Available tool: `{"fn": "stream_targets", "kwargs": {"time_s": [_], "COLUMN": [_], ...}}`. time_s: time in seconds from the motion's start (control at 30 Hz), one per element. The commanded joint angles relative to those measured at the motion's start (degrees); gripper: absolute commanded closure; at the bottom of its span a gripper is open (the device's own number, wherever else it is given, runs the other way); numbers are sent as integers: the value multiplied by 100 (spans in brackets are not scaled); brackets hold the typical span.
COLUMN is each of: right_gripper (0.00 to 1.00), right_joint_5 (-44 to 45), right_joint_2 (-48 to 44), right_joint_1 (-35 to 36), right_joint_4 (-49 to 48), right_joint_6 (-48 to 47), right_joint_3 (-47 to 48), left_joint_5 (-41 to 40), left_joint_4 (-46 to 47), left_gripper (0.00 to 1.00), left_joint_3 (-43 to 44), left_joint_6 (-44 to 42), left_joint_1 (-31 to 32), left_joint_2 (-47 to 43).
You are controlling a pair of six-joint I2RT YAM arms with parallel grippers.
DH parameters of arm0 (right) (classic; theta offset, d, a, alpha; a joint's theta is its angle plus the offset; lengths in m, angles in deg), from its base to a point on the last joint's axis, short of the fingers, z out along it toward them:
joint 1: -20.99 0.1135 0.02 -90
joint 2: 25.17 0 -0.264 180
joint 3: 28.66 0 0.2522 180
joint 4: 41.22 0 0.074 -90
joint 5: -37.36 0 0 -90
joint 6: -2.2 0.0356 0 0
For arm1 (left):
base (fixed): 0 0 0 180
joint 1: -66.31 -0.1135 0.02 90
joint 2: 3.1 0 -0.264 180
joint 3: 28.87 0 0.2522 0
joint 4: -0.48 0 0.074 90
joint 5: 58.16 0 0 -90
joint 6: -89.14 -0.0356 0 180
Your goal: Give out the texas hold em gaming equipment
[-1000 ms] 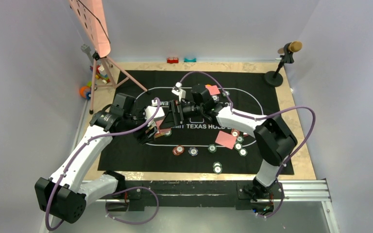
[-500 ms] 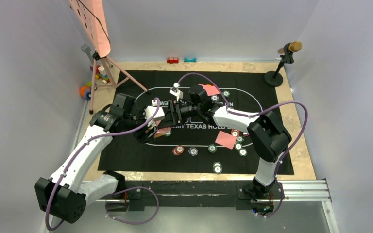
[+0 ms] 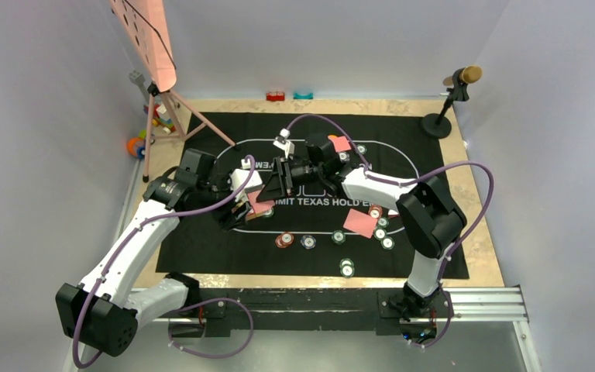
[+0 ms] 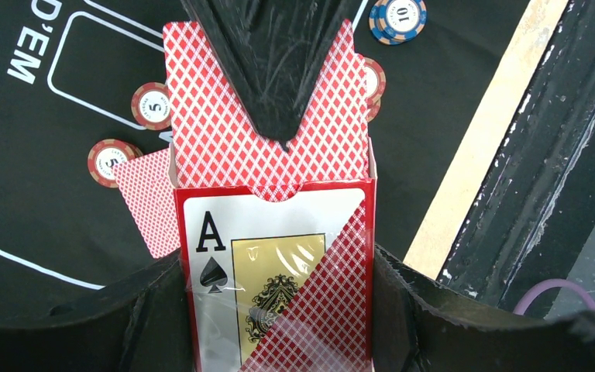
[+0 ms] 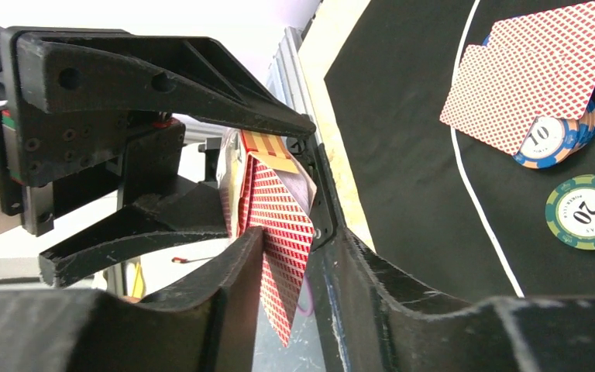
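Observation:
My left gripper (image 4: pixel 275 310) is shut on a red card box (image 4: pixel 271 287) with an ace of spades on its face, held above the mat (image 3: pixel 257 203). Red-backed playing cards (image 4: pixel 209 132) stick out of its open top. My right gripper (image 5: pixel 287 232) reaches in from the right (image 3: pixel 283 182) with its jaws narrowed around those cards (image 5: pixel 279 225). One finger (image 5: pixel 240 263) touches them and a gap shows on the other side. A loose card (image 4: pixel 146 198) and chips (image 4: pixel 152 105) lie on the mat below. More cards (image 3: pixel 359 223) and chips (image 3: pixel 307 242) lie along the mat's near side.
The black mat (image 3: pixel 201 232) covers most of the table. A pink stand on a tripod (image 3: pixel 163 108) rises at the back left beside toy blocks (image 3: pixel 143 139). A microphone stand (image 3: pixel 449 101) is at the back right. Two small blocks (image 3: pixel 276 96) sit at the far edge.
My right gripper's jaws have narrowed from wide open to close around the cards sticking out of the box. The left arm and the box have stayed in place.

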Motion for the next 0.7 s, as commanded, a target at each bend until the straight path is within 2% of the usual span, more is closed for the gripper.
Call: {"fn": "stream_targets", "kwargs": {"time_s": [0.0, 0.43, 0.67], "right_gripper": [64, 87, 88], "right_joint_5": [-8, 76, 86], "right_joint_2": [-227, -641, -785], "right_joint_1": [-122, -315, -481], "right_joint_4": [-108, 21, 154], "right_joint_6": [-17, -68, -159], "right_joint_3": [-49, -294, -429], "left_joint_5": [256, 212, 221], "left_joint_4": [165, 193, 192], "left_gripper": [75, 78, 80], "left_joint_3": [269, 170, 169], "left_joint_6": [86, 56, 56], "left_joint_1": [-28, -28, -38], "left_joint_2": [-154, -248, -261]}}
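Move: My open right fingers already straddle the playing card sticking out of the box; its middle is about 1 cm left of and 1 cm below my right hand point. The card box is roughly 6 cm left and 1 cm back. On the table some 15 cm below, the green chip is straight back about 5 cm, and the two dealt cards are 5 cm back and 9 cm left. From my left hand, which grips the box, the card is about 4 cm right, 1 cm forward and 1 cm below. I close my right fingers from about half open until they pinch the protruding card, meanwhile drawing it away from the box mouth: about 3 cm to the right, with a rise of 2 cm and a little forward. My left hand stays in place and keeps its grip on the box as the counterhold. ##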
